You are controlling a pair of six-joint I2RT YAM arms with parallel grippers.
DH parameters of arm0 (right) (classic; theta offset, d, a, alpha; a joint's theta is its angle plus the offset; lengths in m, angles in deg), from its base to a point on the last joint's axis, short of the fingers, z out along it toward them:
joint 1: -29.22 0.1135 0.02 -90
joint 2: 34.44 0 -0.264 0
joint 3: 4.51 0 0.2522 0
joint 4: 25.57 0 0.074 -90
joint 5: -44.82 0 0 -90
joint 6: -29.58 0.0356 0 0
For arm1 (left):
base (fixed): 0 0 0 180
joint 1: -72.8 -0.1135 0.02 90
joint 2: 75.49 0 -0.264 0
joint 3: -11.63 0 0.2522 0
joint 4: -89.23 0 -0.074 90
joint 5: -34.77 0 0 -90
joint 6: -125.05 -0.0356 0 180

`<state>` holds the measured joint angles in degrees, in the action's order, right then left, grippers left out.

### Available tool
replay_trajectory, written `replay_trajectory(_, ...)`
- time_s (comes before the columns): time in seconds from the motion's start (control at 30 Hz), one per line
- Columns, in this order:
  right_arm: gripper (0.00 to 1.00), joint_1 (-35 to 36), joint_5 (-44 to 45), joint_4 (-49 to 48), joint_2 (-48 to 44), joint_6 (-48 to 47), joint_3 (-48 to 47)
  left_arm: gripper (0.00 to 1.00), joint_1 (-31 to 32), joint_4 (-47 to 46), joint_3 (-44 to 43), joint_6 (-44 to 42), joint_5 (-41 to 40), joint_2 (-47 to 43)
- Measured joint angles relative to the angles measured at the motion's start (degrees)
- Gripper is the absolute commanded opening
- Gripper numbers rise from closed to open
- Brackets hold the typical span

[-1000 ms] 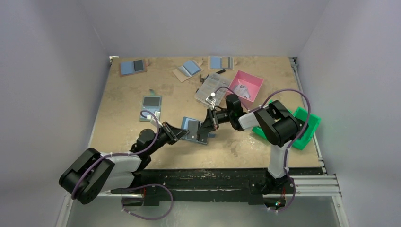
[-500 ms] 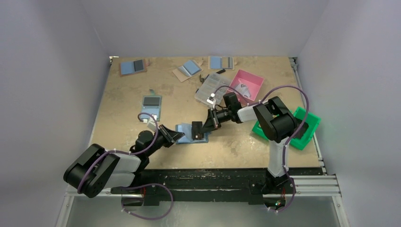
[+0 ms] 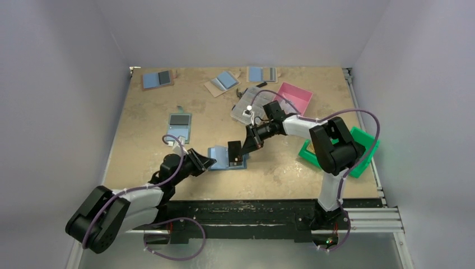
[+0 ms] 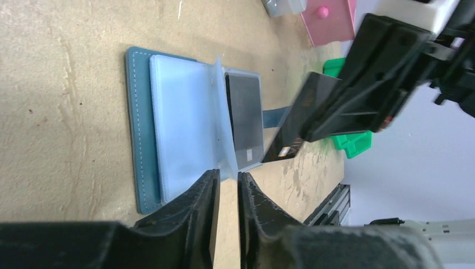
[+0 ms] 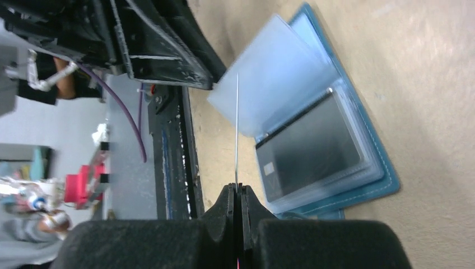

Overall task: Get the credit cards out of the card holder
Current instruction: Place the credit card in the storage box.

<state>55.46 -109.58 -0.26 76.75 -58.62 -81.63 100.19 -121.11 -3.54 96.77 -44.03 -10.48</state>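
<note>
The card holder [image 3: 217, 158] lies open on the table, blue with a teal edge [image 4: 137, 129] and clear sleeves. One dark credit card [image 4: 245, 117] sits in a sleeve on its right half. My right gripper [image 3: 246, 143] is shut on another dark credit card [image 3: 234, 151], held just over that half and seen edge-on in the right wrist view [image 5: 237, 129]. My left gripper [image 4: 227, 178] is at the holder's near edge, jaws a narrow gap apart. An upright clear sleeve leaf [image 4: 220, 106] ends right at its tips.
Other blue holders lie at the back [image 3: 158, 78], [image 3: 223, 82], [image 3: 262, 74] and left of centre [image 3: 180, 126]. A clear plastic box [image 3: 246, 109], a pink tray [image 3: 299, 96] and a green tray [image 3: 365, 150] stand on the right.
The holder now lies flat. My left jaws have parted a little. My right gripper has kept the dark card, and its arm has moved only a little.
</note>
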Motion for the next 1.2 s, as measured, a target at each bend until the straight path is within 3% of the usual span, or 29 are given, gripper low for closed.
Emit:
replay_trajectory(0.4,0.00,-0.09,4.42,21.97,-11.34,-25.94,-7.52,0.92,-0.37,31.93,-10.27,-5.53,-8.87,-23.61)
replay_trajectory(0.47,0.00,-0.44,5.95,25.22,-13.40,-29.97,-7.58,0.99,-0.39,36.63,-12.72,-6.05,-10.40,-25.11)
replay_trajectory(0.6,0.00,-3.06,8.39,29.66,-20.20,-35.32,-7.52,0.99,-0.44,44.89,-18.08,-8.39,-12.00,-26.08)
replay_trajectory(0.8,0.00,-13.68,9.03,35.60,-30.38,-43.10,-8.00,0.99,-0.70,52.74,-28.85,-15.61,-10.21,-22.36)
replay_trajectory(1.0,0.00,-24.35,10.73,46.73,-30.16,-51.21,-11.39,0.98,-0.72,57.94,-39.76,-25.99,-6.58,-15.72)
replay_trajectory(1.2,0.00,-34.84,12.50,58.84,-28.94,-58.34,-16.85,0.99,-0.72,61.77,-40.92,-35.01,-5.90,-13.99)
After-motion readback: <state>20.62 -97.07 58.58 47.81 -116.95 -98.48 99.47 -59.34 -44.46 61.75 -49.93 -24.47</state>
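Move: The right hand already pinches the black card; the green storage box's middle lies about 35 cm to its right, 1 cm ahead and 7 cm below. The card holder is some 6 cm to this hand's left, 2 cm back and 7 cm below; the pink box about 17 cm ahead and 17 cm right, also 7 cm below. From the left hand, the storage box is some 47 cm right, 4 cm ahead and 6 cm below. Right hand carries the black card 23 cm right, 15 up, towards the storage box; left rises, opening wide. ##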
